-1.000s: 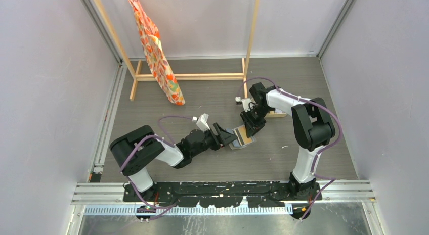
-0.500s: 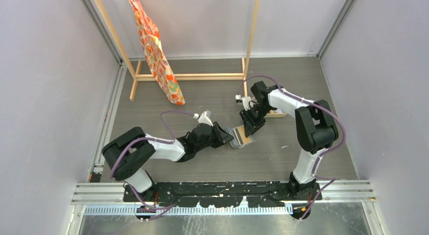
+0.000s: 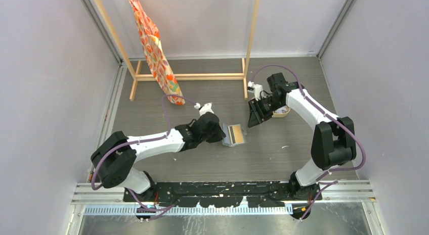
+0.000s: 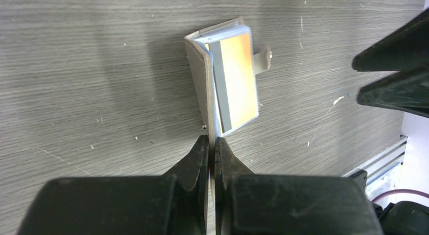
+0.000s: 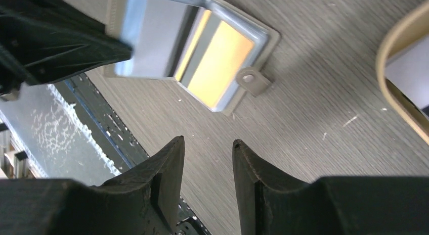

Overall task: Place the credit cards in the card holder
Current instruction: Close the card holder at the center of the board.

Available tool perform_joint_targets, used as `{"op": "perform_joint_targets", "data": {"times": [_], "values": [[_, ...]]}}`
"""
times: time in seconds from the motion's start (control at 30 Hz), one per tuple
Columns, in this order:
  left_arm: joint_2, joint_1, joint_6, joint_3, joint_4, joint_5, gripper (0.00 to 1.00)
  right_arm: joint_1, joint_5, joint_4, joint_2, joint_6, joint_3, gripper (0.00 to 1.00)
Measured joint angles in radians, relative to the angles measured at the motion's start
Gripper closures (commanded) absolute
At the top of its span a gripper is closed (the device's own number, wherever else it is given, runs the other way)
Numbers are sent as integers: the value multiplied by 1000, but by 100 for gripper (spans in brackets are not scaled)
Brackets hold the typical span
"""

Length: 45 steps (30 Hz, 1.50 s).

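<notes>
The grey card holder (image 3: 234,134) lies open on the table between both arms. An orange credit card (image 4: 238,76) with a dark stripe sits in its pale inside, also visible as the credit card (image 5: 222,63) in the right wrist view. My left gripper (image 4: 212,142) is shut on the near edge of the card holder's (image 4: 200,78) raised cover. The holder's tab with the round stud (image 5: 249,78) points away from it. My right gripper (image 5: 207,144) hangs open and empty, above the table to the right of the holder (image 5: 152,38). From above, this right gripper (image 3: 253,120) is clear of the holder.
An oval beige tray (image 3: 282,112) sits just behind the right gripper; its rim (image 5: 385,45) shows at the right edge. A wooden rack (image 3: 189,77) with an orange patterned cloth (image 3: 154,48) stands at the back. Metal rails run along the near edge.
My left gripper has closed on the holder's cover edge. My right gripper has risen, away from the holder, with its jaws a little wider.
</notes>
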Motion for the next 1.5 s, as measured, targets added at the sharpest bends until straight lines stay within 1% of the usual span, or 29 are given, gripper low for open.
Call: {"op": "perform_joint_targets", "data": {"times": [0.03, 0.1, 0.17, 0.23, 0.33, 0.5, 0.77, 0.87, 1.0, 1.1, 1.3, 1.5], "values": [[0, 0, 23, 40, -58, -5, 97, -9, 1, 8, -1, 8, -4, 55], [4, 0, 45, 77, -111, -6, 91, -25, 6, 23, 2, 30, -14, 55], [27, 0, 72, 132, -168, -3, 79, -34, 10, 31, 11, 45, -16, 55], [55, 0, 94, 174, -203, 2, 70, -35, 13, 39, 22, 56, -17, 55], [101, 0, 119, 229, -241, 19, 64, -35, 17, 48, 43, 65, -18, 55], [170, 0, 138, 293, -267, 58, 57, -35, 19, 58, 79, 84, -18, 55], [243, 2, 144, 301, -182, 163, 54, -35, 19, 101, 152, 135, -20, 54], [256, 7, 142, 294, -120, 204, 52, -35, 19, 120, 153, 150, -20, 54], [256, 22, 120, 229, 14, 249, 49, -26, 31, 142, 156, 163, -20, 54], [255, 41, 97, 177, 98, 283, 50, 4, 61, 153, 170, 165, -18, 54], [256, 68, 61, 133, 200, 332, 52, 59, 133, 163, 185, 169, -18, 55], [257, 69, 42, 124, 250, 354, 50, 81, 207, 177, 185, 176, -18, 55]]}}
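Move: My left hand pinches the raised cover, with the card side about 5 cm to its right, level fore-and-aft, and 8 cm below. The strap lies 9 cm right and 2 ahead of that hand. From my right hand the strap is some 3 cm left, level fore-and-aft and 10 cm down; the card side lies 7 cm left and 2 back, the card tray about 8 cm right and 8 ahead. I let go of the cover by opening my left fingers about halfway after a small lift, then sweep that hand some 7 cm right and slightly down from its peak, turning it about 15 degrees clockwise and carrying the cover over the cards with the fingers. Meanwhile my half-open right hand sinks about 7 cm and goes a little forward, its fingertips arriving at the strap. ##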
